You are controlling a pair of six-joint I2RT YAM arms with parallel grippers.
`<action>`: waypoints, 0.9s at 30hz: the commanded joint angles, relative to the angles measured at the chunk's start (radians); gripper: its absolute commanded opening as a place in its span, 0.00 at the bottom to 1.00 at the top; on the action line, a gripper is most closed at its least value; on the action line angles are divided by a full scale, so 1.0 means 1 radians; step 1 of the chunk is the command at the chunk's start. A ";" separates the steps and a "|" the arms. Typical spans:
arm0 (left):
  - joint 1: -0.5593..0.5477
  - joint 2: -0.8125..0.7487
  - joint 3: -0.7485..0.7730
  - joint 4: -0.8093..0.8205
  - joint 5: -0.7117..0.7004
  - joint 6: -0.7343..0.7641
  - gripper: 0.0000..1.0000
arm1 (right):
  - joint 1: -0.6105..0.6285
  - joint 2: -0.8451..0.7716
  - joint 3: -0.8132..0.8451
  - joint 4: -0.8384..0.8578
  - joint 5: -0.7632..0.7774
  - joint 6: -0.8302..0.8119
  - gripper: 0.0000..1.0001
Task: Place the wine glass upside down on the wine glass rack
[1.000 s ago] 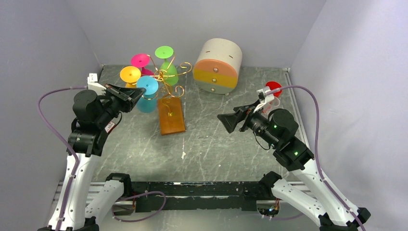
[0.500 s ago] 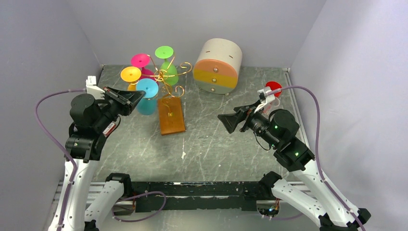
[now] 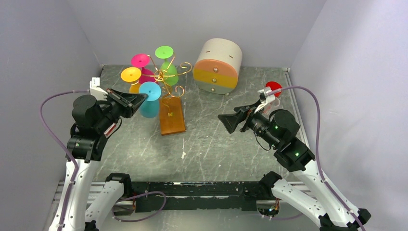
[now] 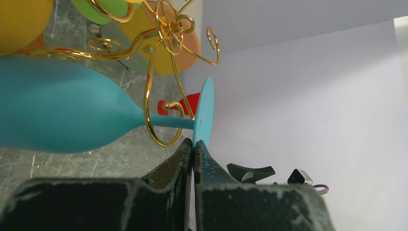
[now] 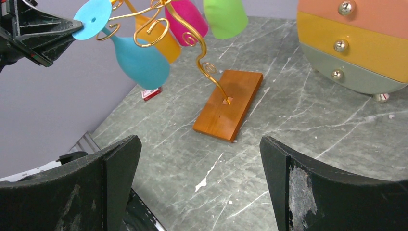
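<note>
The blue wine glass (image 3: 148, 107) hangs upside down, foot up, at the left of the gold wire wine glass rack (image 3: 168, 77). My left gripper (image 3: 143, 98) is shut on the rim of its foot. In the left wrist view the blue wine glass (image 4: 57, 115) has its stem inside a gold loop of the rack (image 4: 166, 29), and the left gripper (image 4: 193, 144) pinches the edge of the foot disc. My right gripper (image 3: 227, 121) hovers open to the right of the rack's wooden base (image 3: 171, 116), holding nothing. The right gripper (image 5: 198, 140) looks towards the rack (image 5: 192, 38) and the blue glass (image 5: 142, 62).
Pink (image 3: 140, 60), green (image 3: 164, 52) and yellow (image 3: 130, 74) glasses hang upside down on the rack. A round cream drawer box (image 3: 219, 65) stands at the back. A red glass (image 3: 273, 86) sits behind the right arm. Grey walls close in on both sides.
My left gripper has carried the blue glass slightly to the right and nearer, closer to the rack's stem. The right arm has not moved.
</note>
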 commanded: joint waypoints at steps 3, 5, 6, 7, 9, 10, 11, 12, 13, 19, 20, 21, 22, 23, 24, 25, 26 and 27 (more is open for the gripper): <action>0.008 -0.008 -0.024 0.022 0.045 0.009 0.10 | 0.005 -0.010 -0.004 -0.009 0.026 -0.008 1.00; 0.008 -0.009 -0.029 0.025 0.050 0.010 0.11 | 0.004 -0.012 -0.004 -0.015 0.037 -0.008 1.00; 0.008 -0.009 -0.030 0.022 0.051 0.012 0.13 | 0.004 -0.012 -0.004 -0.017 0.040 -0.006 1.00; 0.008 -0.009 -0.030 0.020 0.049 0.013 0.14 | 0.006 -0.013 -0.003 -0.017 0.043 -0.006 1.00; 0.008 -0.010 -0.027 0.011 0.048 0.017 0.18 | 0.005 -0.017 -0.001 -0.019 0.048 -0.005 1.00; 0.008 -0.010 -0.027 0.008 0.048 0.019 0.19 | 0.005 -0.018 0.000 -0.019 0.050 -0.004 1.00; 0.008 -0.010 -0.027 0.006 0.047 0.023 0.20 | 0.005 -0.019 0.001 -0.019 0.054 -0.005 1.00; 0.009 -0.009 -0.026 0.004 0.048 0.024 0.21 | 0.005 -0.021 0.002 -0.020 0.058 -0.003 1.00; 0.008 -0.010 -0.025 -0.001 0.046 0.026 0.22 | 0.005 -0.023 0.002 -0.020 0.065 0.001 1.00; 0.008 -0.015 -0.012 -0.041 0.024 0.054 0.32 | 0.005 -0.024 0.004 -0.050 0.157 0.038 1.00; 0.008 -0.020 -0.010 -0.048 0.017 0.061 0.35 | 0.005 -0.017 0.008 -0.060 0.171 0.040 1.00; 0.009 -0.024 -0.009 -0.054 0.008 0.070 0.38 | 0.006 -0.010 0.015 -0.075 0.188 0.044 1.00; 0.008 -0.032 -0.008 -0.059 0.001 0.080 0.42 | 0.006 -0.001 0.024 -0.093 0.208 0.050 1.00; 0.008 -0.038 -0.007 -0.065 -0.007 0.090 0.47 | 0.005 0.012 0.035 -0.112 0.226 0.054 1.00; 0.008 -0.046 -0.006 -0.070 -0.017 0.101 0.53 | 0.005 0.024 0.044 -0.126 0.241 0.055 1.00; 0.008 -0.052 -0.005 -0.074 -0.025 0.110 0.58 | 0.005 0.034 0.052 -0.135 0.252 0.053 1.00; 0.008 -0.060 -0.002 -0.080 -0.033 0.119 0.63 | 0.004 0.045 0.057 -0.142 0.262 0.050 1.00; 0.008 -0.065 0.001 -0.090 -0.040 0.130 0.68 | 0.006 0.057 0.063 -0.151 0.277 0.047 1.00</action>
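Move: The left hand pinches the foot rim of the upside-down blue glass, its stem already in the rack's hook; that hook's curl lies some 3 cm ahead, 2 cm right and 2 cm below the hand. The rack's hub is about 9 cm ahead and 6 cm right, near hand height. The yellow glass hangs 10 cm ahead and 5 cm left, the pink glass 15 cm ahead and 1 cm left, both around 8 cm below. From the right hand the hook is about 8 cm ahead and 32 cm left, just above. Straight down by some 1.5 cm, the left hand lowers the blue glass's foot towards the hook, then its fingers open from nearly shut to over half wide and let go of the rim as the hand eases back about 1 cm. The empty, wide-open right hand drifts right, forward and down, a good 2 cm each way, turning clockwise about 10 degrees. ##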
